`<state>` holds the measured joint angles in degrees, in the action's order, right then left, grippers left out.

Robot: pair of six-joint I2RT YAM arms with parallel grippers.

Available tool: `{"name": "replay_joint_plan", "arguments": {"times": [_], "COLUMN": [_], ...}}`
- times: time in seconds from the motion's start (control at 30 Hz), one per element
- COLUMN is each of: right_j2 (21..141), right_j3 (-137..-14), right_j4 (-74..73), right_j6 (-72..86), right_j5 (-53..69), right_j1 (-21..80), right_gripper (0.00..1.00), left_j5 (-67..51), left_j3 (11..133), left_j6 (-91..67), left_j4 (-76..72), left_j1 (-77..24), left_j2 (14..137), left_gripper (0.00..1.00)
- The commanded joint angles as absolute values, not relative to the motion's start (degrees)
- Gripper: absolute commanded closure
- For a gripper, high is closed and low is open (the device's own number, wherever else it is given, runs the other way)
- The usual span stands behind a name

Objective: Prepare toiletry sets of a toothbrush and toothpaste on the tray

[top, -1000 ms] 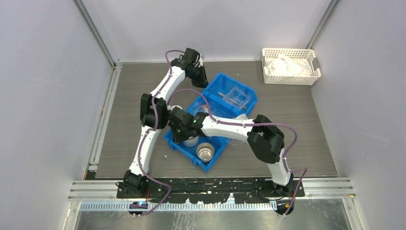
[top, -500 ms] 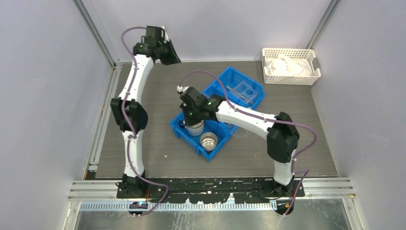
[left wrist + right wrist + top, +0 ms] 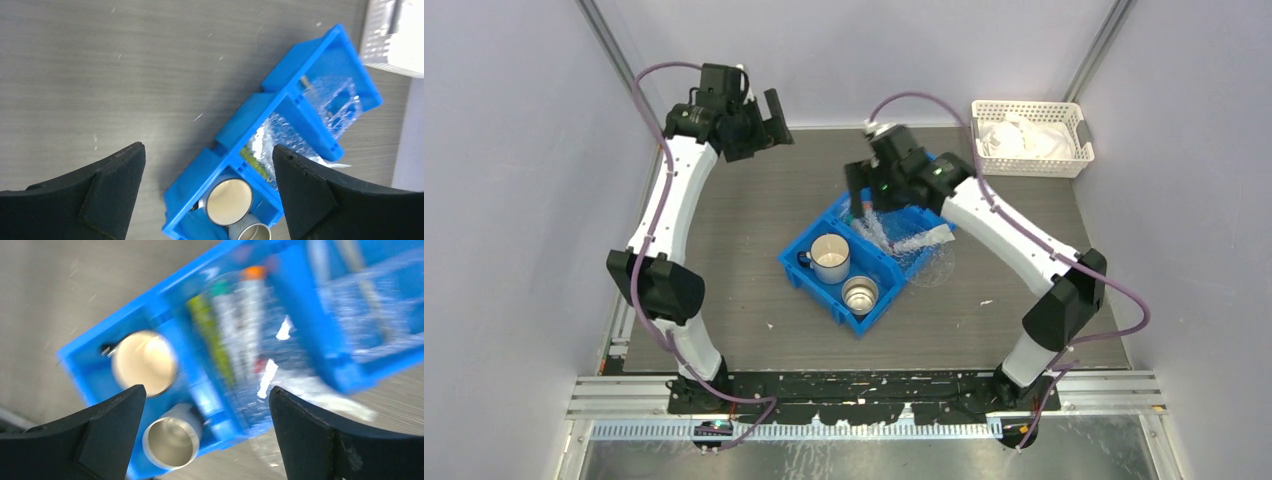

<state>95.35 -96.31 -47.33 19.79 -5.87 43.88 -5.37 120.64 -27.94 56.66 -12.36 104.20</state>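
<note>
The tray [image 3: 336,97], clear moulded plastic, lies in the far compartment of a blue bin [image 3: 806,272]. Clear-wrapped toiletry sets [image 3: 225,325] with green and white contents fill the bin's middle compartment [image 3: 894,240]; one packet end [image 3: 932,236] pokes over the bin's right wall. My right gripper [image 3: 859,192] hovers above the far half of the bin, open and empty [image 3: 207,387]. My left gripper [image 3: 769,118] is raised high at the back left, open and empty [image 3: 208,147], looking down on the bin. In the top view my right arm hides the tray.
A white mug [image 3: 829,258] and a steel cup [image 3: 859,295] stand in the bin's near compartment. A white lattice basket [image 3: 1029,135] sits at the back right corner. Crumpled clear plastic [image 3: 936,266] lies on the table by the bin's right side.
My left arm swung up and back to the far left. My right arm lifted off the white mug and moved over the bin's far end. Both grippers opened.
</note>
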Motion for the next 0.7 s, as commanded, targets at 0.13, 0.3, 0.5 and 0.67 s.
{"name": "replay_joint_plan", "arguments": {"times": [0.13,0.3,0.5,0.67], "right_j2": [102.47,118.19,134.06,136.28], "right_j3": [-112.07,-134.06,-151.78,-146.71], "right_j4": [-52.32,-57.85,-56.09,-46.69], "right_j6": [12.49,16.03,16.56,20.25], "right_j5": [-11.16,-3.96,4.04,8.26], "right_j1": [22.36,11.33,7.67,5.26], "right_gripper": [0.01,0.01,0.00,0.00], "left_j5": [3.34,6.99,5.69,6.43], "left_j3": [96.09,77.40,71.57,66.08], "left_j6": [-36.55,-44.69,-46.82,-50.34], "left_j4": [59.76,56.99,60.12,58.64], "left_j1": [-12.61,-14.96,-17.46,-23.53], "left_j2": [86.34,71.26,61.44,54.01], "left_gripper": [0.00,0.00,0.00,0.00]}}
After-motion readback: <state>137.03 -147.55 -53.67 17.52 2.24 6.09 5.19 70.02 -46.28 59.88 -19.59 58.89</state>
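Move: From the right gripper, the blue tray's far end lies about 18 cm ahead, 16 cm to its right and 18 below. The clear holder is 12 ahead and 14 right, the bagged tubes almost straight beneath, and the towel basket 27 ahead, 40 right. From the left gripper, the tray's near end is some 29 cm back, 9 right and 25 below; the mug is 21 back and 11 right. Sweep the open right gripper some 28 cm forward and 21 cm to the right over the tray and past its far end, turning the wrist about 30 degrees clockwise; rise a little on the way, then sink as the sweep eases off. Meanwhile draw the left gripper back and slightly down to beside the tray's left corner, fingers open, touching nothing. ##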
